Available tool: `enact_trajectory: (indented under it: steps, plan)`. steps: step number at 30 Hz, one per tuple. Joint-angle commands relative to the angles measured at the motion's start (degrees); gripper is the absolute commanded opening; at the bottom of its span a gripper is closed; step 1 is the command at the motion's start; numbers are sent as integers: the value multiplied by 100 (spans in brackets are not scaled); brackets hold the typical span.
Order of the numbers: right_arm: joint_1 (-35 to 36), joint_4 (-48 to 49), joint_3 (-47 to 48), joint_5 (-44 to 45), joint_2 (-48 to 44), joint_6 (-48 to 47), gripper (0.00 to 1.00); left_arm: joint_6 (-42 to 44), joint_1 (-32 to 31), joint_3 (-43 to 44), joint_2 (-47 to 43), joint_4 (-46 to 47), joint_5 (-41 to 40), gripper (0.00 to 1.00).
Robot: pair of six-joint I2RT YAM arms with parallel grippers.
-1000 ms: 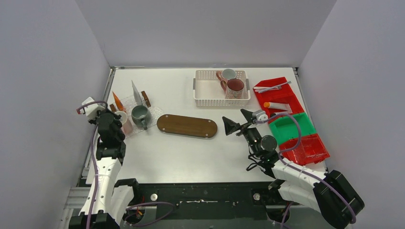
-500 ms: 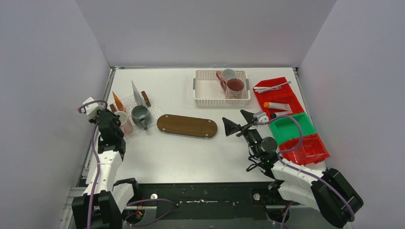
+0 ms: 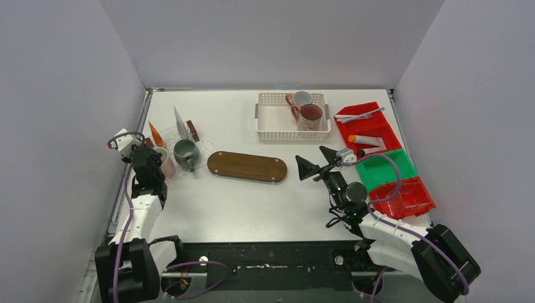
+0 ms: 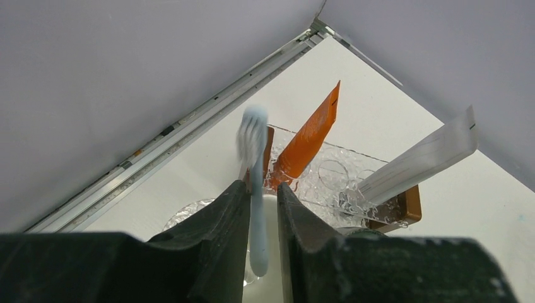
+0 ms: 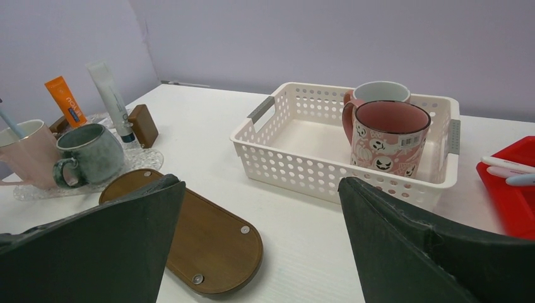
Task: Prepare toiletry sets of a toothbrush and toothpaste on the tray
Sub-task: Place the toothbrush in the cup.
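Observation:
In the left wrist view a pale blue toothbrush point(image 4: 257, 221) stands between my left gripper's point(image 4: 262, 186) fingers, its handle end down in the pinkish-white mug point(image 3: 165, 165). It leans on the left finger, with a thin gap to the right one, so the jaws are slightly open. The dark green mug point(image 3: 185, 152) stands beside it on the clear glass tray point(image 3: 203, 151). An orange tube point(image 4: 309, 136) and a white tube point(image 4: 419, 158) lean up behind the mugs. My right gripper point(image 3: 313, 158) hovers wide open and empty right of the wooden oval board point(image 3: 247, 166).
A white basket point(image 3: 277, 134) at the back holds a maroon mug point(image 3: 310, 113) and a white mug with a pink handle point(image 3: 301, 98). Red bins point(image 3: 378, 126) at right hold toothbrushes point(image 3: 359, 116) and two tubes point(image 3: 366, 139). A green bin point(image 3: 383, 169) lies between them.
My left gripper's jaws have eased apart around the toothbrush over the pinkish-white mug. The left arm has shifted slightly. The right arm has barely moved.

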Motion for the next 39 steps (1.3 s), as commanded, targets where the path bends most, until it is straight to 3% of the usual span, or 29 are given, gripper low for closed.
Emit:
enact_trajectory:
  steps: [1, 9, 20, 28, 39]
  plan:
    - [-44, 319, 23, 274, -266, -50, 100, -226, 35, 45, -7, 145, 62, 22]
    - [-42, -422, 250, 711, -657, -196, 100, -367, -101, 211, -183, -431, -244, 29]
    - [-92, -3496, 1624, 1837, -1138, 180, 100, 184, -859, 723, -1053, -1315, -439, 50]
    - [-208, -4972, 2545, 2766, -735, 916, 100, 799, -1516, 900, -1692, -1548, -266, 67]
    - [-1128, -5761, 3528, 2728, 326, 1543, 100, 1020, -2395, 866, -2395, -1872, 127, 87]
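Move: The left fingers, just loosened around the toothbrush, are almost directly above the pink cup, its middle some 9 cm down. The green mug is about 8 cm to the right, and the orange tube about 7 cm ahead. For the empty right gripper, the blue toothbrush in the red tray lies roughly 22 cm ahead, 20 cm right and 14 cm down; the pumpkin mug is about 21 cm ahead and 2 cm right, the orange-capped toothpaste 14 cm ahead and 22 cm right. Open the left fingers wide to let go of the toothbrush, sinking about 1 cm first, then swing right some 12 cm and up 10, easing back and turning clockwise, away from the pink cup. Meanwhile bring the open right gripper right and forward towards the red tray's toothbrushes, rising before dipping, turning clockwise and tipping down. ##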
